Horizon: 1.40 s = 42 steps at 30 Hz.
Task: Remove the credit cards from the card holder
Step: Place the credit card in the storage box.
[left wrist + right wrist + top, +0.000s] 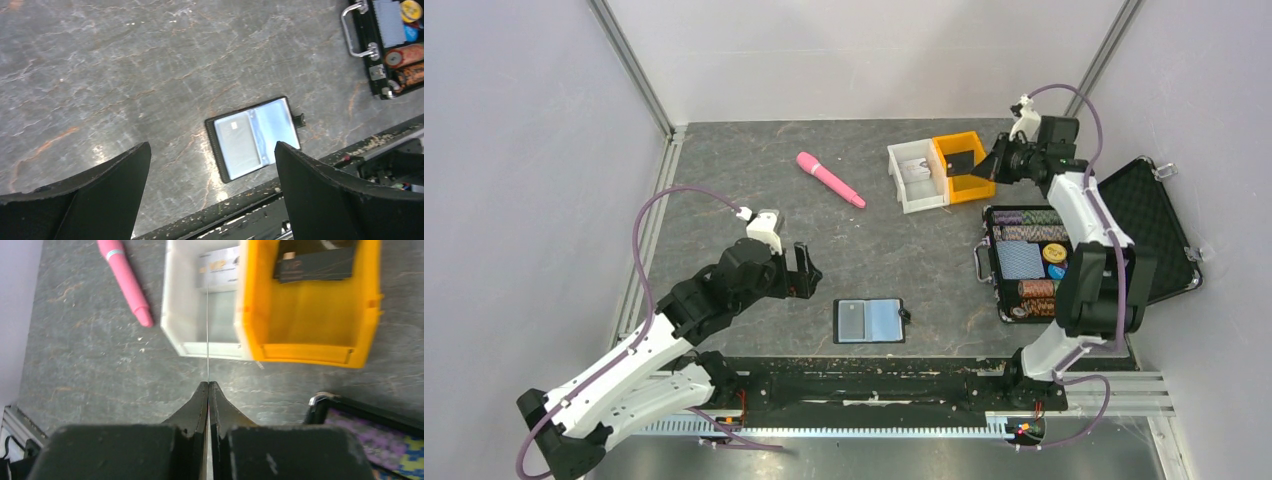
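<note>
The card holder (869,321) lies open and flat near the table's front edge, its glossy bluish-grey panels facing up. A grey card (239,142) shows in its left panel in the left wrist view, where the holder (280,120) lies just beyond my fingers. My left gripper (807,268) is open and empty, hovering to the left of the holder (212,146). My right gripper (986,165) is shut on a dark card (964,160), held over the orange bin (972,190). In the right wrist view the card (207,330) shows edge-on, above the shut gripper (208,385).
A white bin (916,195) holding a light card (215,270) stands beside the orange bin (310,347), which holds a black card (312,265). A pink pen (829,179) lies at the back. An open black briefcase (1159,230) with poker chips sits at the right.
</note>
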Each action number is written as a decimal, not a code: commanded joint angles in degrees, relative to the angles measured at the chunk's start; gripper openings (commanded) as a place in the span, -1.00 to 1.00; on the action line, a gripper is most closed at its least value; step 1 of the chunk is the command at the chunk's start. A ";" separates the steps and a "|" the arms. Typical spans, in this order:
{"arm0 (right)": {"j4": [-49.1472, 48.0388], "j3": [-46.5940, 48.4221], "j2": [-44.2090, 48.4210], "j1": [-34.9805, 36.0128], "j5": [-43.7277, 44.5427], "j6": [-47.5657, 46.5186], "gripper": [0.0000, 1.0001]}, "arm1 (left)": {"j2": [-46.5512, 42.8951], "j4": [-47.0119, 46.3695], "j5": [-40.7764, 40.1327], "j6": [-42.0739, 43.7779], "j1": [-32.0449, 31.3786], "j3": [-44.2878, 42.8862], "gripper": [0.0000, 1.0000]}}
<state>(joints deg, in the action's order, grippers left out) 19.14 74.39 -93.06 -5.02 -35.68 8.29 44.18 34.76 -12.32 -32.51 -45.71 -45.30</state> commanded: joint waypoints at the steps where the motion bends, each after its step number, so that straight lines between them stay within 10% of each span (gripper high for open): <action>1: 7.31 10.50 -6.80 -2.39 0.87 -5.03 -1.00 | -1.62 3.07 -4.61 6.22 0.05 -1.81 1.00; 12: 19.00 36.20 -26.72 -2.89 4.10 -8.54 -1.00 | -2.70 3.03 -5.37 6.37 0.10 -1.66 1.00; 42: 8.90 37.70 -38.57 -1.66 2.02 -3.79 -0.95 | -1.22 3.46 -6.02 6.01 0.10 -1.28 1.00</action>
<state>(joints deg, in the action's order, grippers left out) 30.22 108.16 -130.50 -6.85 -33.65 3.29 43.13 38.09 -16.47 -28.53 -45.71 -45.32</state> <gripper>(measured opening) 0.024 0.996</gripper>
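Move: My right hand, holding a credit card edge-up, has the orange storage box ahead: its middle is about 11 cm forward, 1 cm right and 16 cm below. A black card already lies on its floor, some 13 cm forward of my hand and straight ahead. The white box sits 10 cm forward and 10 cm left, the open chip case 11 cm back and 12 cm right. From my left hand the storage box is roughly 35 cm forward and 35 cm right. I carry the pinched card with my right hand forward about 10 cm and a little to the right, in over the orange box, sinking slightly. Then I turn the travel mostly downward, some 8 cm more, easing only slightly farther forward, and lower the card between the box walls. The fingertips tip about 10 degrees further down and keep the card pinched. ##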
